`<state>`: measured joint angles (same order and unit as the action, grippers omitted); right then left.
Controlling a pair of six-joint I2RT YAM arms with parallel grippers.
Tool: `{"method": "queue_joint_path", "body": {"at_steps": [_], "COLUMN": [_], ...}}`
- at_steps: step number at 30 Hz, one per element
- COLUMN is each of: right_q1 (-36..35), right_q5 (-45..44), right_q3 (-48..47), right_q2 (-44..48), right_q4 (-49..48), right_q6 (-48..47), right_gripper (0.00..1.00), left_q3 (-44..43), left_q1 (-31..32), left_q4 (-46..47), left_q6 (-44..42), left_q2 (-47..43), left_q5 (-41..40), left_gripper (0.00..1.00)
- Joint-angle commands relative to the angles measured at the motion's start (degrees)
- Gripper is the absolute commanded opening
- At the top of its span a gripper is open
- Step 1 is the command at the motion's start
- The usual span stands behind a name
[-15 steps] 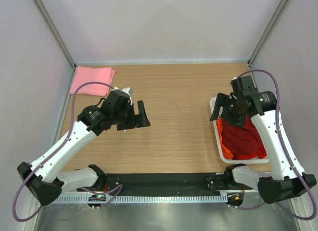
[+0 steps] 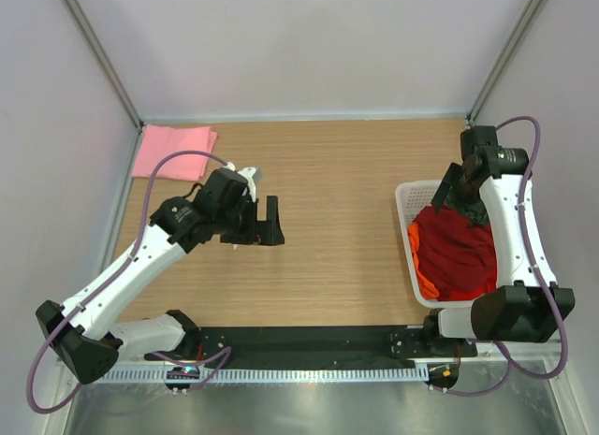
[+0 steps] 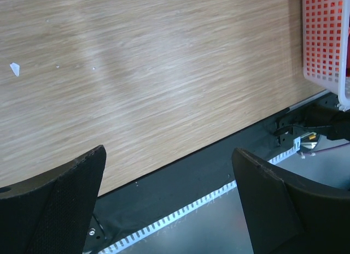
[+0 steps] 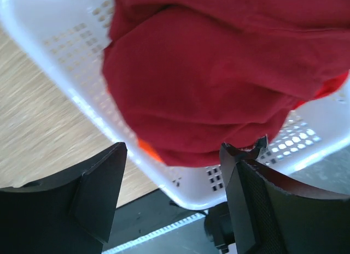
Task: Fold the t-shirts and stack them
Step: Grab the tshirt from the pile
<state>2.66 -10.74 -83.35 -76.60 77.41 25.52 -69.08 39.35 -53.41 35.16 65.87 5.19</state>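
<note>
A folded light pink t-shirt (image 2: 173,152) lies at the table's far left corner. A dark red t-shirt (image 2: 456,253) (image 4: 208,74) is heaped in the white slotted basket (image 2: 404,203) (image 4: 60,52) on the right. An orange t-shirt (image 2: 426,283) (image 4: 147,149) peeks out under it. My right gripper (image 2: 457,195) (image 4: 175,172) hangs open over the basket's far end, just above the dark red cloth, with nothing between its fingers. My left gripper (image 2: 262,220) (image 3: 169,183) is open and empty above the bare wood left of centre.
The basket (image 3: 322,41) stands near the table's right edge, close to the right wall. A black strip and a slotted metal rail (image 2: 299,371) run along the near edge by the arm bases. A small white scrap (image 3: 15,69) lies on the wood.
My right wrist has swung back and to the right and turned, so the gripper now points down at the basket's far end. My left gripper has shifted slightly.
</note>
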Motion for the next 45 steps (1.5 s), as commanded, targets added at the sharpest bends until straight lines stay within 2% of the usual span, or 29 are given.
{"method": "queue_joint_path", "body": {"at_steps": [1,13,19,23,27,28,29,31,32,38,45], "right_q1": [0.6,0.6,0.6,0.6,0.6,0.6,0.6,0.6,0.6,0.51,-2.65], "right_q5": [-7.27,0.28,-6.98,-10.35,-10.79,-11.05,-11.92,-13.07,-14.29,-14.13,-7.02], "right_q3": [0.29,11.45,12.33,12.6,13.66,13.57,13.39,12.08,11.38,1.9,-24.87], "right_q2": [-0.22,-3.11,-5.93,-7.07,-6.81,-6.38,-6.02,-4.45,-3.92,2.23,-0.82], "right_q4": [6.09,-7.25,-11.83,-14.29,-16.67,-16.67,-16.59,-15.8,-14.14,-8.6,-4.89], "right_q6": [-2.23,1.64,0.59,-0.64,-1.17,-1.43,-1.52,-1.35,-1.0,2.87,3.14], "right_gripper": [0.76,0.73,0.73,0.68,0.47,0.35,0.26,0.13,0.02,0.01,0.01], "left_q3": [-0.27,2.37,2.46,-0.87,-1.32,-1.41,-1.5,-1.41,-1.41,-2.46,-7.65], "left_q1": [0.2,0.11,0.11,-0.15,-0.24,-0.24,-0.24,-0.24,-0.24,-0.33,-0.33], "left_q4": [0.67,0.93,1.55,-1.43,-1.96,-1.88,-1.7,-1.26,-1.0,-1.96,-4.25], "left_q6": [-3.86,-3.52,-2.02,-2.37,-2.46,-2.03,-1.94,-1.67,-1.58,-2.63,-3.26], "left_q2": [-1.97,-6.8,-6.8,-6.01,-6.1,-5.93,-5.84,-5.84,-5.75,-6.54,-7.24], "left_q5": [2.8,4.83,3.78,2.46,1.4,1.49,1.66,1.75,1.67,-2.11,-6.4], "left_gripper": [0.98,1.0,1.0,1.0,1.0,1.0,1.0,1.0,1.0,0.99,0.99]}}
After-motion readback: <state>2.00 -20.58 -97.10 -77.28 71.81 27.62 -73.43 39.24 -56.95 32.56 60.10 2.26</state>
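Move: The dark red t-shirt on the basket's pile lies almost straight below the right hand, about 10 cm down and perhaps 1 cm to its left. The orange t-shirt shows along the left side of the pile, some 8 cm left of this hand, 4 cm back and 13 cm down. The white basket's left rim runs about 13 cm to the hand's left, level with it fore and aft. From the left hand, the dark red t-shirt is roughly 41 cm right, 3 cm ahead and 11 cm down. The right fingers pinch the dark red t-shirt: the hand sinks about 8 cm into the basket, easing back a little, then slips forward and right as the fingers shut from three-quarters open. Keeping its grip, it rises fast, some 17 cm, and reaches forward, the fingers swinging outward about 30 degrees. The left hand, empty and open, draws back slightly, then rises about 4 cm. ##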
